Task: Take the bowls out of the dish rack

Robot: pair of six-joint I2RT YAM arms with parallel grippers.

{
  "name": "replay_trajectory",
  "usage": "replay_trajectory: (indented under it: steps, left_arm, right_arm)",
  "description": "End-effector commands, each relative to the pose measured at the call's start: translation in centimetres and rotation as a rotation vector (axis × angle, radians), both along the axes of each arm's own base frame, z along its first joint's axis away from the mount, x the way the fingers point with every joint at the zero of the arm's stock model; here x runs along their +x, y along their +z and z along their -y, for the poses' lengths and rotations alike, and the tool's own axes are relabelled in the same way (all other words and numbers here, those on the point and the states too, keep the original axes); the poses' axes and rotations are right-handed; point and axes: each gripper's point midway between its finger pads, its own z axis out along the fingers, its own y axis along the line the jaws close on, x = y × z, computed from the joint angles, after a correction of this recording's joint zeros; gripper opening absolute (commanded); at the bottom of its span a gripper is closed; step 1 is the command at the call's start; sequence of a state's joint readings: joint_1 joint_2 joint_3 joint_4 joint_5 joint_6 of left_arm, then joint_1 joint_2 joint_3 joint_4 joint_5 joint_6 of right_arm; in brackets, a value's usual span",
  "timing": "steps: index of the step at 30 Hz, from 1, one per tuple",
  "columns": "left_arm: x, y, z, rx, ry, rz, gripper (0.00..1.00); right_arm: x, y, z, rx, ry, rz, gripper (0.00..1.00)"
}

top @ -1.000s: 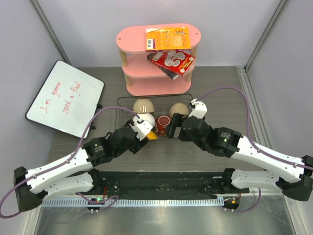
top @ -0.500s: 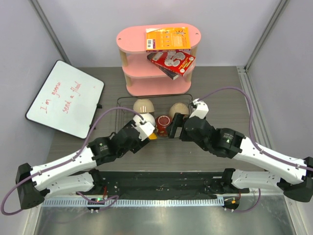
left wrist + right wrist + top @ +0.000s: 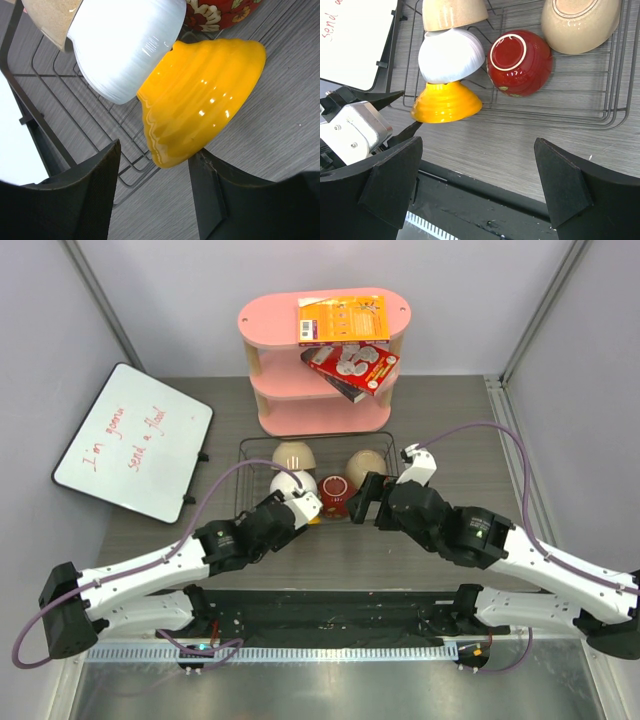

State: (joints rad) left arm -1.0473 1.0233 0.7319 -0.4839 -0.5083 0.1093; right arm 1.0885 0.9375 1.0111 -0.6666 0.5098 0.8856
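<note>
The black wire dish rack holds a beige bowl, a white bowl, a dark red patterned bowl and a second beige bowl. The yellow-orange bowl lies tilted over the rack's front edge. My left gripper is open, and the yellow bowl's rim sits between its fingertips, with the right fingertip against the bowl. In the top view the left gripper hides most of that bowl. My right gripper is wide open and empty, hovering in front of the rack.
A pink three-tier shelf with boxes stands behind the rack. A whiteboard lies at the left. A black strip runs along the table's near edge.
My left gripper has moved only slightly, with its open jaws around the yellow bowl's rim. My right gripper has drifted a little to the right, still open.
</note>
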Motion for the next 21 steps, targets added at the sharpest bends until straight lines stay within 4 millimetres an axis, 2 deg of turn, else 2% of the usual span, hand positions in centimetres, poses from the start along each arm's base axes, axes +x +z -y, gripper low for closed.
replay_trajectory:
  steps: [1,6,8,13,19,21]
  left_arm:
    - [0.8,0.9,0.7,-0.067,0.036,0.043,0.55]
    - [0.1,0.0,1.6,-0.099,-0.003,-0.009,0.42]
    - [0.0,0.3,1.8,-0.102,-0.007,-0.016,0.33]
    - [-0.4,1.2,2.0,-0.118,-0.029,-0.028,0.21]
    - [-0.8,2.4,1.4,-0.166,-0.033,-0.008,0.02]
    - [-0.7,2.4,1.1,-0.168,-0.023,0.006,0.0]
  right_arm:
    - [0.1,0.6,0.3,0.024,-0.01,0.018,1.0]
    - [0.1,0.4,0.4,0.018,-0.012,0.018,1.0]
    - [0.2,0.1,0.4,0.016,-0.015,0.014,1.0]
    - [0.1,-0.4,0.4,0.012,-0.017,0.004,1.0]
    - [0.1,-0.9,0.4,0.004,-0.024,-0.007,1.0]
    - [0.1,-1.0,0.4,0.003,-0.025,-0.009,1.0]
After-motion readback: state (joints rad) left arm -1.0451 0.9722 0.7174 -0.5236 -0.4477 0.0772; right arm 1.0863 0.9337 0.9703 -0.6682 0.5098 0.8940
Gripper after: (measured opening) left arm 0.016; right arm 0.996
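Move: The left hand is at the left rim edge of the yellow bowl, whose middle lies about 5 cm to the hand's right, 2 cm ahead and a couple of centimetres lower. The white bowl stands roughly 7 cm farther out behind the yellow one, and the red bowl is about 14 cm right and 6 cm ahead of the hand. From the right hand, the yellow bowl lies some 13 cm left, 3 cm ahead and 13 cm below. Sinking about 1 cm and easing back, the left hand closes its fingers from just over half open to shut at the yellow bowl's left rim edge. It then rises again slightly, ending a little over 1 cm nearer the base, tips still against that edge. The right hand, wide open, sinks about 1.5 cm. ##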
